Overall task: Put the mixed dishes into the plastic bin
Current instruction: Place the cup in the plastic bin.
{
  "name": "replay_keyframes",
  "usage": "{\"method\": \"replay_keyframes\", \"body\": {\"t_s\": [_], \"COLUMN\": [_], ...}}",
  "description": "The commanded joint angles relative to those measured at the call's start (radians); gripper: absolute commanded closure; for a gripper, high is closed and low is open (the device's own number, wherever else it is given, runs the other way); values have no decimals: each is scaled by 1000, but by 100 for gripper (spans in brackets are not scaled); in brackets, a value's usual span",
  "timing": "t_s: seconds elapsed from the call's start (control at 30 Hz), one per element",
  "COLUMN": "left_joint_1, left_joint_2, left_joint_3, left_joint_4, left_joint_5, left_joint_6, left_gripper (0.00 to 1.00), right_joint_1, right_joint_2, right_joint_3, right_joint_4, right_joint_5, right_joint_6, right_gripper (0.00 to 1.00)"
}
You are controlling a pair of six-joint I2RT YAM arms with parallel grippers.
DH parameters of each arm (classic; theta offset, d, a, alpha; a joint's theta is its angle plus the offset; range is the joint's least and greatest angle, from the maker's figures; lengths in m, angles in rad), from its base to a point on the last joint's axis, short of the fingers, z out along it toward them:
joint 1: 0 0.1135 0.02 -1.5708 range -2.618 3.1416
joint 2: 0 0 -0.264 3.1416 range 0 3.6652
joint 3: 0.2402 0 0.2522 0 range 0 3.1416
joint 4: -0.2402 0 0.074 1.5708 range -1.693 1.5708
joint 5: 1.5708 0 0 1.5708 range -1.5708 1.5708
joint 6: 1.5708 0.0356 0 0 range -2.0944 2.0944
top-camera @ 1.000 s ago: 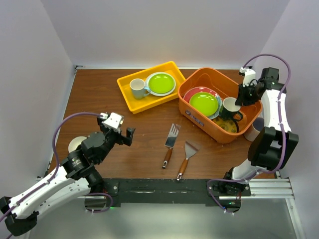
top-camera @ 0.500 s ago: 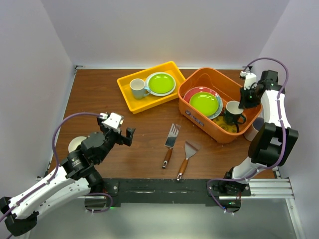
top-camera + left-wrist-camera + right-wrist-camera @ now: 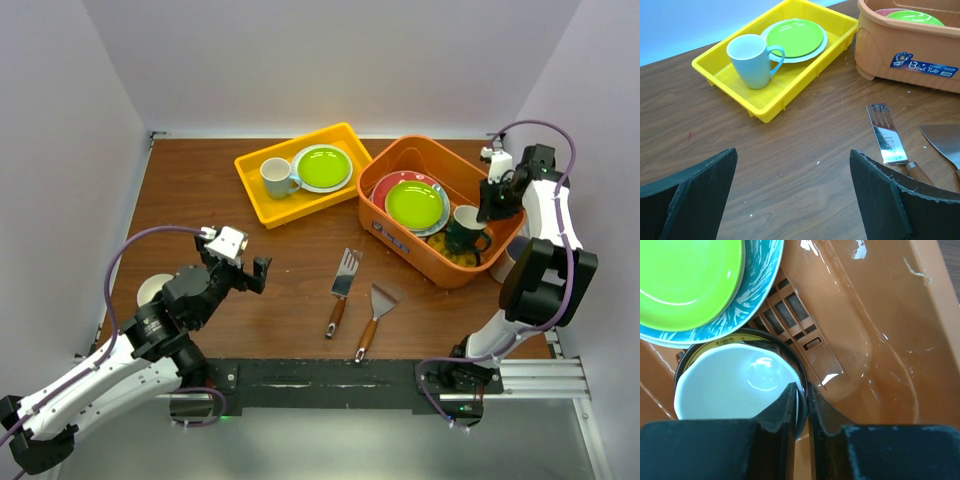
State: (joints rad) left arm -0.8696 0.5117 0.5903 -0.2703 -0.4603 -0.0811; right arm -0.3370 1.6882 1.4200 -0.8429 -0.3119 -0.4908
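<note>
The orange plastic bin (image 3: 421, 256) stands at the right of the table. Inside it a lime green plate (image 3: 413, 204) lies on a teal-patterned plate and a red-rimmed one. Beside them the dark-teal mug (image 3: 465, 229) stands upright over a yellow plate. My right gripper (image 3: 489, 203) reaches down into the bin. In the right wrist view its fingers (image 3: 801, 386) pinch the rim of the mug (image 3: 735, 385), one inside and one outside. My left gripper (image 3: 792, 151) hangs open over bare wood. A small white bowl (image 3: 151, 290) shows behind the left arm.
A yellow tray (image 3: 255, 196) at the back holds a pale blue mug (image 3: 276, 178) and another lime green plate (image 3: 322, 167). Two wooden-handled spatulas (image 3: 342, 285) (image 3: 373, 315) lie in front of the bin. The bin's label (image 3: 924, 65) faces the left gripper.
The right gripper has shifted slightly and set the mug lower in the bin beside the plates. The left arm has not moved.
</note>
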Motion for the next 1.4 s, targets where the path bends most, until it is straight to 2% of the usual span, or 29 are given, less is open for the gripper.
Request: {"method": "replay_keyframes", "body": {"t_s": [0.0,0.33,0.47,0.8,0.93,1.37], "left_joint_1": [7,9,11,12,12,14], "left_joint_2": [-9,-6,-6,-4,-4,1], "left_joint_3": [-4,-4,-4,-4,-3,-4], "left_joint_4": [45,46,48,48,48,48], "left_joint_5": [5,6,8,9,9,11], "left_joint_6": [29,30,30,29,30,30], "left_gripper": [0,0,0,0,0,0], "right_joint_1": [-5,-7,-7,-7,-7,-5], "right_joint_2": [21,-10,-21,-54,-71,-162], "right_joint_3": [-13,11,20,72,91,152], "right_joint_4": [24,-2,-12,-59,-85,-137], "right_joint_5": [-3,-16,-26,-59,-84,-225], "right_joint_6": [-22,-26,-26,-31,-34,-26], "right_gripper": [81,66,65,52,46,36]}}
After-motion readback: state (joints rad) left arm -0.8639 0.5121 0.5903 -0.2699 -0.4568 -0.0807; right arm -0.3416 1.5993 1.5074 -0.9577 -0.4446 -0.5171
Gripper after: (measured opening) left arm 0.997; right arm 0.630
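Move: The right fingers still pinch the cup's rim inside the bin, with the cup's middle about 3 cm back, 3 cm left and 4 cm below. The yellow plate under the cup lies some 7 cm back, 6 cm left and 8 cm lower than the hand, and the green plate is about 14 cm left, level fore and aft. From the idle left hand the cup is roughly 42 cm right, 8 cm ahead and 15 cm below. The right fingers open to let go of the cup's rim, then rise about 6 cm and drift 2 cm left. ##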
